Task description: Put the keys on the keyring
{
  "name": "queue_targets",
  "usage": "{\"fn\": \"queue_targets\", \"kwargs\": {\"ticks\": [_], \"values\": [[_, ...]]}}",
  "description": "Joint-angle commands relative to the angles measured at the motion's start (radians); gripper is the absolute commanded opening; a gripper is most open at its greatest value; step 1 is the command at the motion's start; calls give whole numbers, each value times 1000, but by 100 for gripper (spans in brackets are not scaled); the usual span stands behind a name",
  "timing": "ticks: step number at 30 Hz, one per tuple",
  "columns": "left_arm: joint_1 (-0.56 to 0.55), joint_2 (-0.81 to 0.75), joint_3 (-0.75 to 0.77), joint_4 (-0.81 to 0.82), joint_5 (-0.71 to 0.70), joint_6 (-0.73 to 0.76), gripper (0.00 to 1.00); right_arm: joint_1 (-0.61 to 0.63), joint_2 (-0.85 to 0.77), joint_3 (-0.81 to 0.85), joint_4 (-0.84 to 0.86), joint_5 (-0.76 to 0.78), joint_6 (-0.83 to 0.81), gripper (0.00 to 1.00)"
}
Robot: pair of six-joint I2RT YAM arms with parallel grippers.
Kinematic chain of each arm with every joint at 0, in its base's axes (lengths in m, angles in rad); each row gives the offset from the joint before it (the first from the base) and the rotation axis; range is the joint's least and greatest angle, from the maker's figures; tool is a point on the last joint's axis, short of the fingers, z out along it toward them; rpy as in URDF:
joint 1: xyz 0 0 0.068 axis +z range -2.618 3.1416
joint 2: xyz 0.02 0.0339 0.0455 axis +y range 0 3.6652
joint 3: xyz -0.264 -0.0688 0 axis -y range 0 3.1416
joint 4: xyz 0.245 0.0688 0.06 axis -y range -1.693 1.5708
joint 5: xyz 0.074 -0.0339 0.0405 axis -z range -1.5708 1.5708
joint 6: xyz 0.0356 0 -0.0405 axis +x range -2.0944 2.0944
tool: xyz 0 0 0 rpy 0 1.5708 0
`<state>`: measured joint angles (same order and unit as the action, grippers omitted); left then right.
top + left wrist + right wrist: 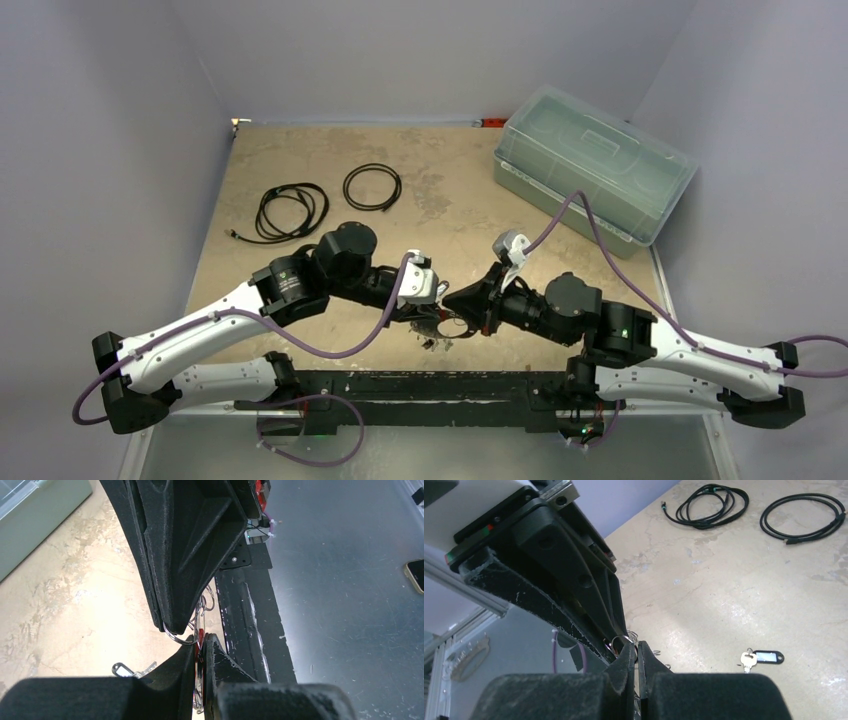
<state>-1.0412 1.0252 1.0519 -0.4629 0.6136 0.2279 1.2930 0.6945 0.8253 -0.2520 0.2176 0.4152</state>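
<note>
My two grippers meet tip to tip high over the table. The left gripper (pixel 437 318) (pixel 204 645) is shut on a red key (pixel 200 639), held edge-on between its pads. Facing it, the right gripper (pixel 458 312) (pixel 634 649) is shut on the keyring (pixel 657 652), whose thin wire loops (pixel 208 602) poke out beside its fingertips. A small silver ring (pixel 176 638) (pixel 620 640) bridges the two tips. Another key (pixel 748 660) (pixel 125 670), with a black tag (pixel 770 656), lies loose on the table. Most of the keyring is hidden by fingers.
Two black cable coils (pixel 290 212) (pixel 372 187) lie at the far left. A translucent lidded box (pixel 590 175) stands at the back right. The black mounting rail (pixel 420 385) runs along the near edge.
</note>
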Motion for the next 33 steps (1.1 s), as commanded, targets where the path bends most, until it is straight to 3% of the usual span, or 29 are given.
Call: {"fn": "queue_targets", "kwargs": {"ticks": [1, 8, 10, 11, 13, 16, 22, 26, 29, 33], "values": [[-4, -21, 18, -7, -28, 0, 0, -6, 0, 41, 62, 102, 68, 0], [-3, -29, 20, -9, -93, 0, 0, -6, -1, 42, 44, 52, -40, 0], [-4, -34, 19, -11, -127, -4, 21, -6, -1, 46, 42, 55, -65, 0], [-3, -39, 16, -10, -146, -5, 44, -6, 4, 51, 38, 56, -77, 0], [-4, -59, 7, 0, -178, -5, 69, -6, 16, 63, 22, 68, -94, 0], [-3, -102, -7, 24, -247, -15, 73, -6, 34, 78, 9, 96, -110, 0], [-3, -223, -68, 113, -549, -127, 74, -6, 59, 97, 35, 191, -128, 0], [-3, -317, -166, 194, -593, -195, 91, -5, 65, 100, 67, 200, -163, 0], [-3, -396, -233, 288, -648, -319, 95, -6, 62, 111, 73, 199, -198, 0], [-3, -444, -247, 328, -681, -341, 99, -6, 29, 103, 102, 179, -268, 0]]}}
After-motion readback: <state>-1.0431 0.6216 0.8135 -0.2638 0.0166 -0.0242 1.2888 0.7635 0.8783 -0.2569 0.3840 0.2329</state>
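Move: Both hands hold the keyring bunch, their fingertips almost meeting. Its middle hangs some 3 cm below and 2 cm back of the left hand, and about 4 cm below, 3 cm back and 1 cm left of the right. The loose tagged key lies on the table some 22 cm below the left hand, about 5 cm ahead and 1 cm to its right. Left opens off the keyring, withdrawing 10 cm left, forward, up; right, still pinching it, moves 4 cm forward. ##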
